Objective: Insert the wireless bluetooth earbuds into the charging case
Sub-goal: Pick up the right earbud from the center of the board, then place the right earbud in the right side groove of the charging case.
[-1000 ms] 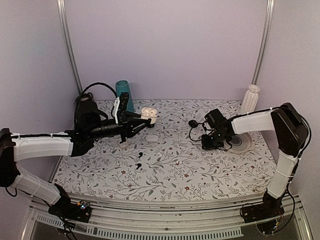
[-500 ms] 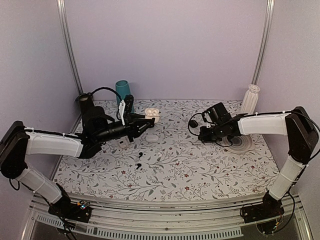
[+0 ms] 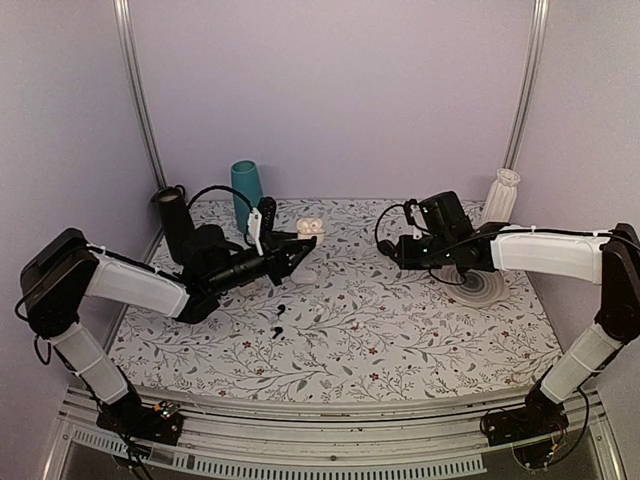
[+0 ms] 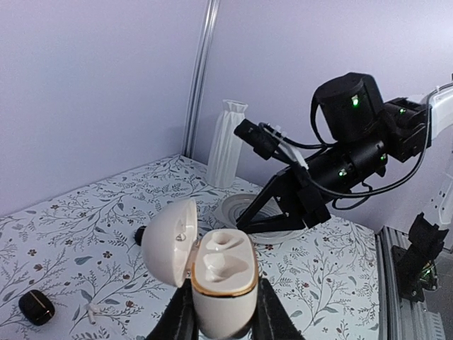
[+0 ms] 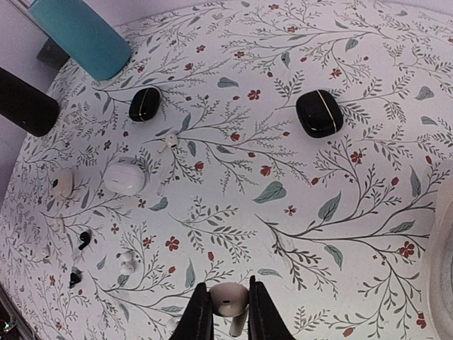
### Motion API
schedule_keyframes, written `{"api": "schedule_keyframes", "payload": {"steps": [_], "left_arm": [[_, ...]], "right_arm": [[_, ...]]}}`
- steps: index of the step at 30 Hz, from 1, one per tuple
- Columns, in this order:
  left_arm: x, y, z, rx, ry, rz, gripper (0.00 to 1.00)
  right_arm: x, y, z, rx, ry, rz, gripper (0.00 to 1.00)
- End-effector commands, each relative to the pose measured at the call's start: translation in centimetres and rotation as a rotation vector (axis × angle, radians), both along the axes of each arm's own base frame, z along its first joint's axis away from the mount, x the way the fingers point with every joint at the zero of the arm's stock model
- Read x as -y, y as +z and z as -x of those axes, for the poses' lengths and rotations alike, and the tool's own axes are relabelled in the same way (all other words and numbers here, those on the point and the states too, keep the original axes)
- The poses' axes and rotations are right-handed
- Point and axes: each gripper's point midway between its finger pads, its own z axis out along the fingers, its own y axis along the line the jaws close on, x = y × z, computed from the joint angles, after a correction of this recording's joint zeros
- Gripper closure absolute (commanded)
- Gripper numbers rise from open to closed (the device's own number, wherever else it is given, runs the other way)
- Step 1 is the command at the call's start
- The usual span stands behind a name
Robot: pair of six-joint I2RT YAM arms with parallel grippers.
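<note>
My left gripper [image 4: 222,315] is shut on the glossy white charging case [image 4: 221,282], held upright above the table with its lid [image 4: 168,241] swung open to the left. Both hollows inside show no earbud. From above, the case [image 3: 308,228] sits near the back middle, at the tips of the left gripper [image 3: 298,246]. My right gripper [image 5: 225,306] is shut on a white earbud [image 5: 228,299], stem pointing down, above the floral table. It hovers [image 3: 395,250] to the right of the case, apart from it. More white earbuds [image 5: 127,262] and black ones [image 5: 83,239] lie loose on the table.
Two black pebble-shaped cases [image 5: 144,104] [image 5: 319,112] and a closed white case [image 5: 124,178] lie on the table. A teal cup [image 3: 247,190] and a black cylinder [image 3: 175,215] stand at the back left, a white vase [image 3: 503,195] and a white ribbed disc [image 3: 482,285] at the right.
The left arm has reached a little further to the right. The right gripper has moved back and left with the earbud, closer to the case. The left gripper still holds the open case.
</note>
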Motion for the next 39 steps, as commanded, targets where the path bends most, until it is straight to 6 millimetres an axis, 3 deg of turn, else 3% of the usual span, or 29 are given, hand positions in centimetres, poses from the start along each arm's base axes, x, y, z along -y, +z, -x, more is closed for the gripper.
{"api": "schedule_keyframes", "payload": {"steps": [1, 13, 21, 30, 39], "left_arm": [[0.9, 2.3, -0.4, 0.094, 0.009, 0.073, 1.00], [2.6, 3.6, -0.9, 0.155, 0.009, 0.088, 1.00], [3.6, 4.7, -0.1, 0.183, -0.017, 0.102, 1.00], [4.8, 6.1, 2.6, 0.220, -0.129, 0.110, 1.00], [4.7, 7.6, 3.8, 0.208, -0.159, 0.141, 1.00]], "right_arm": [[-1.8, 6.5, -0.2, 0.144, -0.001, -0.104, 0.90], [-4.6, 15.7, 2.6, 0.349, 0.049, -0.233, 0.90], [-6.2, 20.7, 4.9, 0.471, 0.096, -0.317, 0.89], [-8.3, 23.7, 7.5, 0.615, 0.175, -0.345, 0.89], [-10.4, 24.0, 9.7, 0.691, 0.279, -0.328, 0.88]]}}
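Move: The open charging case, already pinched in the left gripper, lies about 16 cm to the left of the right hand, some 4 cm nearer the base and roughly 10 cm higher. Below the right hand, on the table about 12 cm down, the black box stands some 14 cm straight ahead, and the white oval box about 5 cm ahead and 20 cm to the left. From the left hand, the earbud in the right fingers is about 5 cm ahead, 17 cm right and 10 cm down. Keep the right fingers shut on the earbud and lift it about 22 cm, swinging it left and drawing it back towards the case, while tipping the fingers up some 35 degrees out of their downward slant. Bring the left gripper, still pinching the open case, about 5 cm right to meet it, raising it nearly as much after a small dip and finally drawing it back slightly. ##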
